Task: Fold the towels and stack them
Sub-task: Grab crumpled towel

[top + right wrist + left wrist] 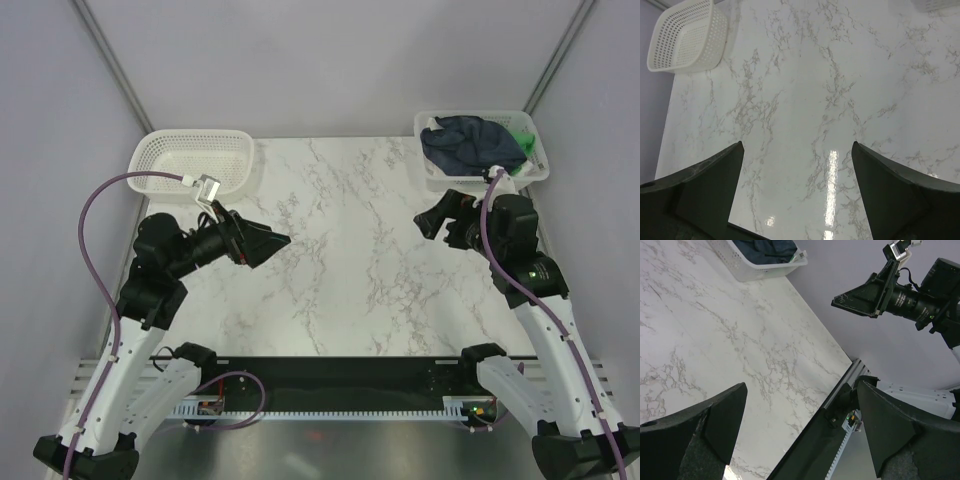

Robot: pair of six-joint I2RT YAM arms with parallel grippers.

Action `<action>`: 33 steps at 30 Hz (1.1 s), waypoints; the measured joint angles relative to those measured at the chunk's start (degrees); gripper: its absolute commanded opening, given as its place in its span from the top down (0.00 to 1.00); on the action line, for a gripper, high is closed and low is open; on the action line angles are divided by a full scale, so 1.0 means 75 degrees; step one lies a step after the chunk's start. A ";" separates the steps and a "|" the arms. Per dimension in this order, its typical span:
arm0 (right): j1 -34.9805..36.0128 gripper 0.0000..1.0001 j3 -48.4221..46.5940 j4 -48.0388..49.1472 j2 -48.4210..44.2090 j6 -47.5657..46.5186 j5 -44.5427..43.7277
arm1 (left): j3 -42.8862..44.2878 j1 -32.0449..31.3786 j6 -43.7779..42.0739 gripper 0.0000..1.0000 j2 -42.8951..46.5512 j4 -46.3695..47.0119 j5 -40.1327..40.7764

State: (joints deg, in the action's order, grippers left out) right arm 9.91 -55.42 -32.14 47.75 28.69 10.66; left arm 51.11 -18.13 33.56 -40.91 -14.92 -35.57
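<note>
A dark navy towel (462, 142) lies bunched in the white mesh basket (452, 183) at the back right, and a bright green towel (523, 140) shows at its right side. The left wrist view catches the navy towel (765, 247) in that basket (755, 271). My left gripper (275, 242) hovers over the table's left half, pointing right, open and empty (801, 385). My right gripper (432, 218) hangs just in front of the towel basket, pointing left, open with only marble between its fingers (797, 144).
A second white mesh basket (160, 150), with nothing in it, stands at the back left and shows in the right wrist view (687, 37). The marble tabletop (350, 260) spans between the arms. Grey walls close in both sides and the back.
</note>
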 measured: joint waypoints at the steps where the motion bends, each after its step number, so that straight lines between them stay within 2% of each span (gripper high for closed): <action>1: 0.0000 0.02 -0.0006 0.0000 0.0000 0.0000 -0.0026 | 0.0000 0.0000 0.0000 0.00 0.0000 0.0000 0.0000; 7: 0.0000 0.02 -0.0134 0.0052 0.0076 -0.0006 -0.0647 | 0.0009 0.0000 -0.0006 0.00 -0.0152 -0.0009 0.0114; 11: 0.0009 0.03 -0.0332 0.0659 0.0498 -0.0309 -0.1594 | 0.0131 0.0000 -0.0006 0.01 -0.0493 -0.0058 0.0256; 14: -0.0026 0.06 -0.0965 0.1239 0.1588 -0.0694 -0.2693 | 0.0154 0.0000 -0.0003 0.02 -0.0799 -0.0096 0.0332; 17: -0.0262 0.11 -0.2136 0.1976 0.3383 -0.1183 -0.3491 | 0.0154 0.0000 -0.0003 0.02 -0.1003 -0.0187 0.0329; 24: -0.1381 0.25 -0.4552 0.2559 0.7222 -0.1996 -0.3567 | 0.0154 0.0000 -0.0047 0.02 -0.1084 -0.0245 0.0329; 27: -0.1684 0.32 -0.5286 0.2565 0.8236 -0.2299 -0.3695 | 0.0154 0.0000 -0.0052 0.02 -0.1084 -0.0248 0.0326; 33: -0.2069 0.32 -0.5881 0.2565 0.9130 -0.2943 -0.3835 | 0.0154 0.0000 -0.0128 0.02 -0.1169 -0.0248 0.0309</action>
State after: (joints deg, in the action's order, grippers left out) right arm -5.61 -99.53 -12.91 116.22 6.61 -18.11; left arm 52.27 -18.13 32.60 -49.67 -16.78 -33.26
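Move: The crumpled dark towel lies far out from the right hand, about 33 cm ahead, 20 cm to its right and some 19 cm below, inside the white basket, whose middle is about 3 cm farther right than the towel's. The green cloth is in the same basket, roughly 14 cm to the right of the towel and 2 cm farther out. From the left hand the towel is about 40 cm ahead, 52 cm to the right and 27 cm below. The right hand reaches fast out and rightward to the basket, about 30 cm forward and 20 cm right, first rising some 3 cm and then sinking about 11 cm over the dark towel, still clear of it, while the wrist swings some 30 degrees clockwise, its left side dips and the fingers narrow by about a third. Meanwhile the left hand, empty and open, eases a few centimetres forward and down. ##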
